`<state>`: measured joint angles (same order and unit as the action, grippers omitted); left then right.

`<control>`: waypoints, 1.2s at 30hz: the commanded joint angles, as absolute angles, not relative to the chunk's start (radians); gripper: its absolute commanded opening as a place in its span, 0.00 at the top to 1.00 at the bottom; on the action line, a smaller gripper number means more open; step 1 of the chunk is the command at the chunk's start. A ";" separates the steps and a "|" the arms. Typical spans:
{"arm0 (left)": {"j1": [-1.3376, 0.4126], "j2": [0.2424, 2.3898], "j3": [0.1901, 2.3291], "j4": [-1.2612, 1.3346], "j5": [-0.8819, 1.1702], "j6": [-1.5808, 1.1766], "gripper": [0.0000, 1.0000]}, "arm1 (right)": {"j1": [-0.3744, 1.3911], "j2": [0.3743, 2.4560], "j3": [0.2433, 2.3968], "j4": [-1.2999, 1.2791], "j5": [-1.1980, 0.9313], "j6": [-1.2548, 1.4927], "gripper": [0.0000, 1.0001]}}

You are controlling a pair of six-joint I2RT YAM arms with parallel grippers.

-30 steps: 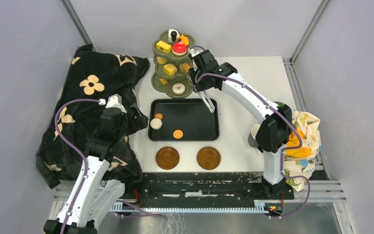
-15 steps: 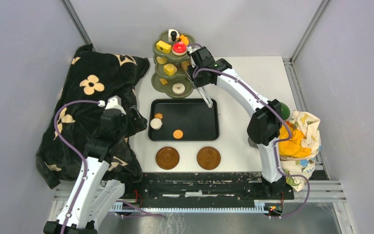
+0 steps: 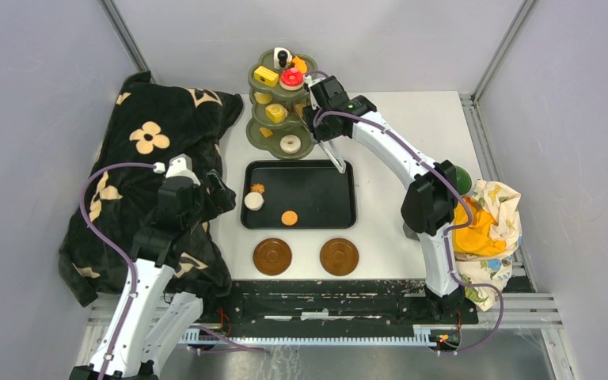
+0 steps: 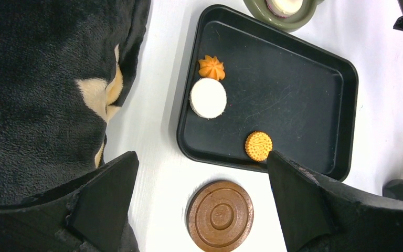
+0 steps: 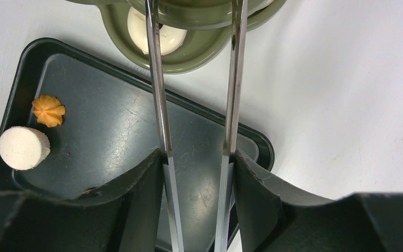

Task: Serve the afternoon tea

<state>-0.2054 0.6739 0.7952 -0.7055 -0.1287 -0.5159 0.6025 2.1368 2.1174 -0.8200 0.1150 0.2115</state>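
Note:
The olive-green three-tier stand (image 3: 279, 119) stands at the table's back with small pastries on each tier. My right gripper (image 3: 322, 119) hangs beside its right side, shut on the metal tongs (image 3: 335, 157). In the right wrist view both tong arms (image 5: 159, 105) are pressed between the fingers of the gripper (image 5: 197, 168) and cross the lowest tier (image 5: 199, 52), next to a white donut (image 5: 170, 37); their ends are out of frame. On the black tray (image 3: 317, 198) lie an orange swirl (image 4: 211, 67), a white cake (image 4: 208, 97) and a cookie (image 4: 258, 146). My left gripper (image 4: 202, 157) is open left of the tray.
Two brown saucers lie near the front edge. A black flowered blanket (image 3: 146, 174) covers the table's left side. A patterned cloth (image 3: 495, 226) is bunched at the right edge behind the right arm. Grey walls enclose the table.
The right arm has swung a little left, bringing the tongs closer to the stand. The left arm has shifted slightly back and left.

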 commanded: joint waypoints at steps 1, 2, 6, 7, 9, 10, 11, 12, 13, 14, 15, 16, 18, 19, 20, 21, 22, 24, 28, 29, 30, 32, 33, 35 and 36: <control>-0.209 0.675 0.848 -0.692 -0.129 -0.546 0.01 | 0.592 2.064 2.106 -0.753 0.110 0.206 0.46; -0.209 0.674 0.848 -0.692 -0.129 -0.546 0.01 | 0.590 2.059 2.097 -0.748 0.112 0.206 0.46; -0.209 0.675 0.849 -0.693 -0.128 -0.548 0.01 | 0.586 2.033 2.071 -0.735 0.110 0.203 0.46; -0.209 0.674 0.850 -0.693 -0.127 -0.548 0.01 | 0.585 2.025 2.062 -0.733 0.110 0.203 0.47; -0.209 0.675 0.851 -0.693 -0.129 -0.548 0.01 | 0.585 1.996 2.038 -0.725 0.115 0.202 0.50; -0.210 0.675 0.851 -0.693 -0.129 -0.548 0.01 | 0.584 1.976 2.015 -0.713 0.121 0.202 0.52; -0.209 0.677 0.851 -0.692 -0.129 -0.548 0.01 | 0.583 1.951 1.989 -0.696 0.126 0.203 0.54; -0.210 0.679 0.851 -0.692 -0.130 -0.546 0.01 | 0.583 1.926 1.953 -0.674 0.127 0.204 0.55; -0.208 0.683 0.850 -0.691 -0.131 -0.544 0.01 | 0.583 1.900 1.919 -0.659 0.124 0.205 0.56; -0.208 0.687 0.848 -0.690 -0.133 -0.541 0.01 | 0.583 1.880 1.894 -0.653 0.123 0.205 0.58; -0.209 0.692 0.847 -0.690 -0.135 -0.538 0.01 | 0.583 1.862 1.869 -0.654 0.127 0.204 0.60; -0.209 0.696 0.845 -0.689 -0.136 -0.536 0.01 | 0.582 1.843 1.832 -0.654 0.136 0.204 0.62; -0.210 0.703 0.842 -0.682 -0.138 -0.532 0.01 | 0.580 1.799 1.762 -0.639 0.165 0.201 0.65; -0.209 0.704 0.842 -0.677 -0.136 -0.532 0.01 | 0.577 1.779 1.722 -0.623 0.183 0.196 0.67; -0.209 0.705 0.840 -0.669 -0.132 -0.532 0.01 | 0.570 1.763 1.689 -0.614 0.204 0.194 0.69; -0.209 0.706 0.837 -0.663 -0.127 -0.532 0.01 | 0.556 1.755 1.662 -0.612 0.228 0.198 0.72; -0.209 0.706 0.835 -0.658 -0.124 -0.531 0.01 | 0.534 1.749 1.641 -0.615 0.234 0.208 0.75; -0.209 0.710 0.830 -0.652 -0.122 -0.531 0.01 | 0.472 1.737 1.583 -0.587 0.232 0.241 0.79; -0.209 0.716 0.821 -0.647 -0.115 -0.532 0.01 | 0.340 1.724 1.467 -0.469 0.211 0.344 0.81; -0.209 0.717 0.821 -0.647 -0.113 -0.530 0.01 | 0.309 1.738 1.456 -0.449 0.203 0.367 0.80; -0.209 0.715 0.821 -0.648 -0.116 -0.522 0.01 | 0.280 1.756 1.453 -0.434 0.201 0.389 0.80; -0.209 0.716 0.829 -0.664 -0.137 -0.498 0.01 | 0.235 1.807 1.470 -0.417 0.194 0.429 0.80; -0.209 0.720 0.836 -0.677 -0.154 -0.493 0.01 | 0.220 1.833 1.483 -0.405 0.205 0.439 0.79; -0.209 0.725 0.843 -0.681 -0.141 -0.485 0.01 | 0.201 1.884 1.524 -0.389 0.263 0.446 0.76; -0.209 0.728 0.847 -0.681 -0.134 -0.486 0.01 | 0.188 1.915 1.558 -0.398 0.265 0.452 0.76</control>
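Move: The tongs in my right hand go to the bare table about 23 cm to its right, level with it fore and aft, some 15 cm down. The biscuit between their tips is about 6 cm ahead and 4 cm left, about level; the tray's middle is 17 cm back and 4 cm left. The green cup stands about 38 cm right, 15 cm back. From my left hand, that bare table is about 49 cm right and 17 cm ahead. With my right hand I keep hold of the tongs and draw them back about 5 cm and slightly up, clear of the biscuit and the tiered stand. Then I swing fast to the right, some 20 cm, sinking and coming forward again over the bare table, turning about 35 degrees clockwise while my fingers squeeze the tongs shut. ##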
